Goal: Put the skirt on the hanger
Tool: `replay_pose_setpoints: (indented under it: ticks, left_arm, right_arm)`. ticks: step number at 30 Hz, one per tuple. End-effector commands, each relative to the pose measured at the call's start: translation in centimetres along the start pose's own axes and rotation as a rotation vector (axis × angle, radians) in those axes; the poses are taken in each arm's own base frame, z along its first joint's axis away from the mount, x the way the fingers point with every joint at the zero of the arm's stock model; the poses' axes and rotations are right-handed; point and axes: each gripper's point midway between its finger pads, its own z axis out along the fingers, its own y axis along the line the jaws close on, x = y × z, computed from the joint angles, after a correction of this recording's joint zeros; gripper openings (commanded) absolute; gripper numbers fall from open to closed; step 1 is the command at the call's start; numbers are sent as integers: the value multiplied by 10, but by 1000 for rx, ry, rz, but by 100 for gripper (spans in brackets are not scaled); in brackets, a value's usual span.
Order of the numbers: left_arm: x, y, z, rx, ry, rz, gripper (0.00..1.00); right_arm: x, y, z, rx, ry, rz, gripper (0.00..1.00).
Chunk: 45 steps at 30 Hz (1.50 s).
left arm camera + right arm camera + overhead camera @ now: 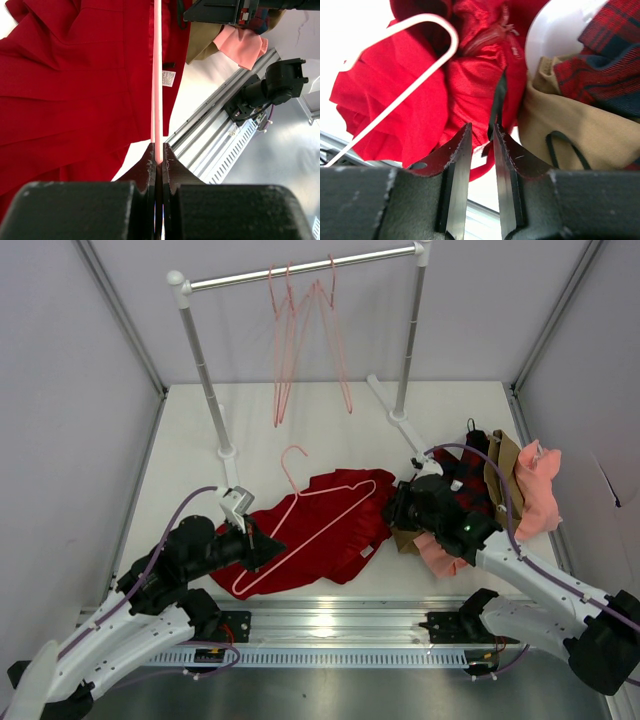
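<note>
The deep-red skirt [335, 535] lies crumpled on the white table, near the front. A salmon-pink wire hanger [335, 488] is held in the air above it, with its hook pointing toward the rack. My left gripper [266, 544] is at the hanger's near-left corner and is shut on the wire [157, 75], which runs straight out from the jaws [158, 150] over the skirt [75, 75]. My right gripper [393, 508] is at the skirt's right edge. Its jaws [482, 131] are slightly open, with bunched red cloth [480, 70] and a black ribbon loop [498, 100] at the fingertips. The hanger's bend [451, 31] shows to the left.
A clothes rack [300, 268] stands at the back with three more pink hangers [290, 340] on its bar. Its feet [228, 454] rest on the table. At the right lie a plaid garment [462, 478], a tan one [502, 462] and a salmon-pink one [540, 488]. A metal rail [330, 618] runs along the front.
</note>
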Motion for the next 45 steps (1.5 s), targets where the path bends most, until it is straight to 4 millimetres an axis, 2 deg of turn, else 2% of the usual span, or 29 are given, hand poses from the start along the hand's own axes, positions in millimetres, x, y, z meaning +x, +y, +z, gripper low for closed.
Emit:
replay_pose_setpoints:
  ticks: [1,15,20,21,24,29,33,45]
  left_arm:
    - [-6,-9,0,46,-28,5,0]
    - [-7,-12,-1,62,-29,8,0]
    - [-6,-15,-3,80,-30,13,0]
    - [-8,-18,-4,88,-32,13,0]
    - [-5,-22,-7,115,-16,11,0]
    - [-1,-37,-12,190,10,-16,0]
    - [7,-40,-10,224,30,-41,0]
    - [18,-27,4,173,65,-72,0]
  right_arm:
    - [-3,-10,0,58,-22,-1,29]
    - [0,-18,5,94,-28,-13,28]
    - [0,-21,8,100,-43,-13,17]
    - [0,-22,8,104,-43,-12,12]
    - [-5,-24,5,116,-66,-9,4]
    - [-12,-28,-2,128,-106,-9,3]
    - [-12,-30,-2,131,-107,-7,2]
    - [-15,-24,-7,96,-114,-14,2]
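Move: The red skirt's black hanging loop sits just past the right fingertips, about 1 cm farther ahead, 2 cm to their right and 2 cm down. The near end of the pink hanger is some 5 cm ahead and 4 cm left of this hand, roughly 1 cm above it; brown cloth lies level with it, 7 cm right and 5 cm below. From the left hand, already gripping the hanger's bar, the loop is about 22 cm right, 8 cm ahead and 8 cm lower. The right fingers shut on the black loop, pinching it near its free end, after the hand has slid about 2 cm right and sunk as much; then it rises a centimetre and holds still. Keeping the hanger gripped, the left hand eases back some 3 cm and right 2 cm, rising slightly then dipping, turning about 10 degrees clockwise so the hanger's end swings towards the pinched loop. ##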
